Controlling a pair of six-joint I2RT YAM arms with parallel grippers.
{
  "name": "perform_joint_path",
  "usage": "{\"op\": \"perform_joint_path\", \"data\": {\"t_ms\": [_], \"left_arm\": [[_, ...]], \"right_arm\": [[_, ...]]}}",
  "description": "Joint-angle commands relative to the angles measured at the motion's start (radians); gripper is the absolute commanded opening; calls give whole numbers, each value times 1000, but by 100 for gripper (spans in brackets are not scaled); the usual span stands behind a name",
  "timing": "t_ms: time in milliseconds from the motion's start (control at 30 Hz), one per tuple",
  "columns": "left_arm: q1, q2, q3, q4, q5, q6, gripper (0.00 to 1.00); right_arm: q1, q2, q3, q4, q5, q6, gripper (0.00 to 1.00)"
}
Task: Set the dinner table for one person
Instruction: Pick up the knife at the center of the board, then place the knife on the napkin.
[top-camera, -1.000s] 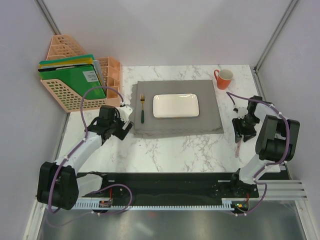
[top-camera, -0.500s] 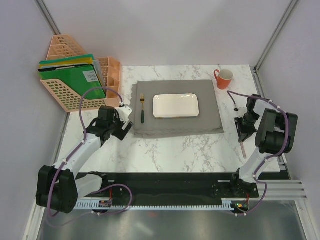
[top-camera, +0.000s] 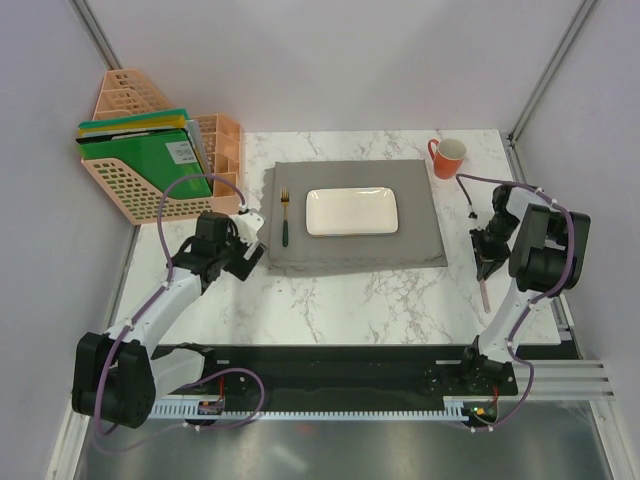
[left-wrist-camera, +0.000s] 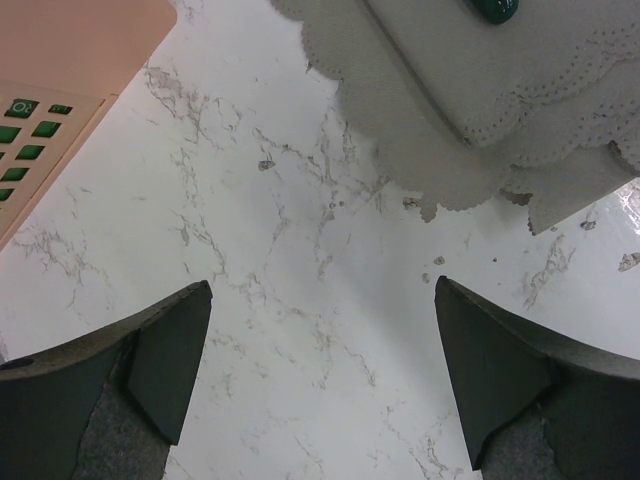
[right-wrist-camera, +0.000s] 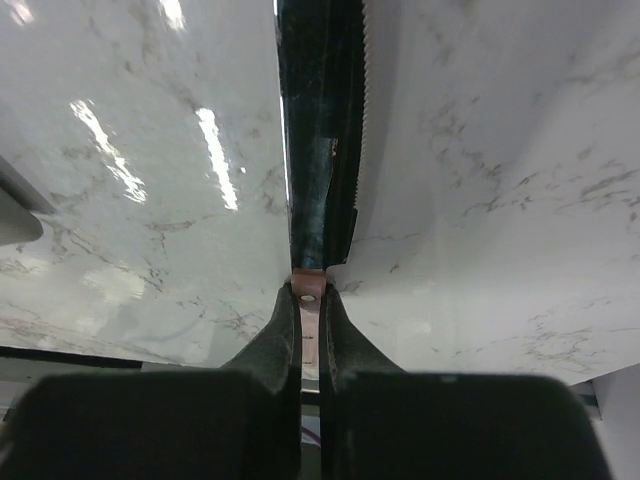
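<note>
The dinner table (top-camera: 380, 300) is white marble. On it lies a grey scallop-edged placemat (top-camera: 350, 252) with a white rectangular plate (top-camera: 351, 212) and a green-handled fork (top-camera: 284, 222) to the plate's left. An orange mug (top-camera: 447, 156) stands at the far right. My right gripper (top-camera: 483, 262) hangs at the table's right side, shut on a knife (top-camera: 485, 290). The wrist view shows the copper handle (right-wrist-camera: 308, 300) pinched between the right gripper's (right-wrist-camera: 308, 288) fingers and the dark serrated blade (right-wrist-camera: 318, 150) reaching away. My left gripper (top-camera: 250, 250) hovers open by the placemat's near-left corner.
A peach file organizer (top-camera: 150, 160) with green folders stands at the far left, its corner (left-wrist-camera: 70, 50) close to the left gripper (left-wrist-camera: 320, 290). The placemat's edge (left-wrist-camera: 480, 120) lies just beyond the left fingers. Grey walls enclose the table on three sides.
The right gripper has shut on the knife's handle, and its wrist has shifted slightly rightward and away. The left arm has barely moved.
</note>
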Motion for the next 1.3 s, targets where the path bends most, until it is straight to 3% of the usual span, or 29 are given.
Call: {"op": "perform_joint_path", "data": {"t_ms": [0, 733, 900, 1267], "left_arm": [[6, -29, -16, 15, -2, 1, 100], [6, 27, -11, 18, 8, -11, 100], [6, 33, -14, 20, 10, -14, 100], [6, 32, -16, 22, 7, -16, 100]], "right_arm": [[12, 30, 64, 319, -59, 31, 0], [58, -264, 209, 154, -240, 42, 0], [70, -255, 249, 105, -375, 33, 0], [185, -126, 307, 174, -341, 62, 0]]}}
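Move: The knife is already in the right fingers, pinched at the front of its pink handle, blade ahead. The bare strip of the gray placemat right of the white plate lies about 17 cm ahead of the right hand and 13 cm to its left, just below its height. The plate's middle is level with that strip, some 15 cm farther left; the mug stands about 31 cm ahead of the hand and 4 cm left. From the left hand the strip is roughly 15 cm ahead, 37 cm right and 9 cm below. Keep the right fingers shut on the knife handle and sweep the knife forward about 12 cm, low at first, then raise it steeply some 12 cm, swinging the fingertips forward about 35 degrees so the blade tips up. Finish by carrying the knife some 6 cm left towards the placemat's right-hand strip, sinking slightly. ##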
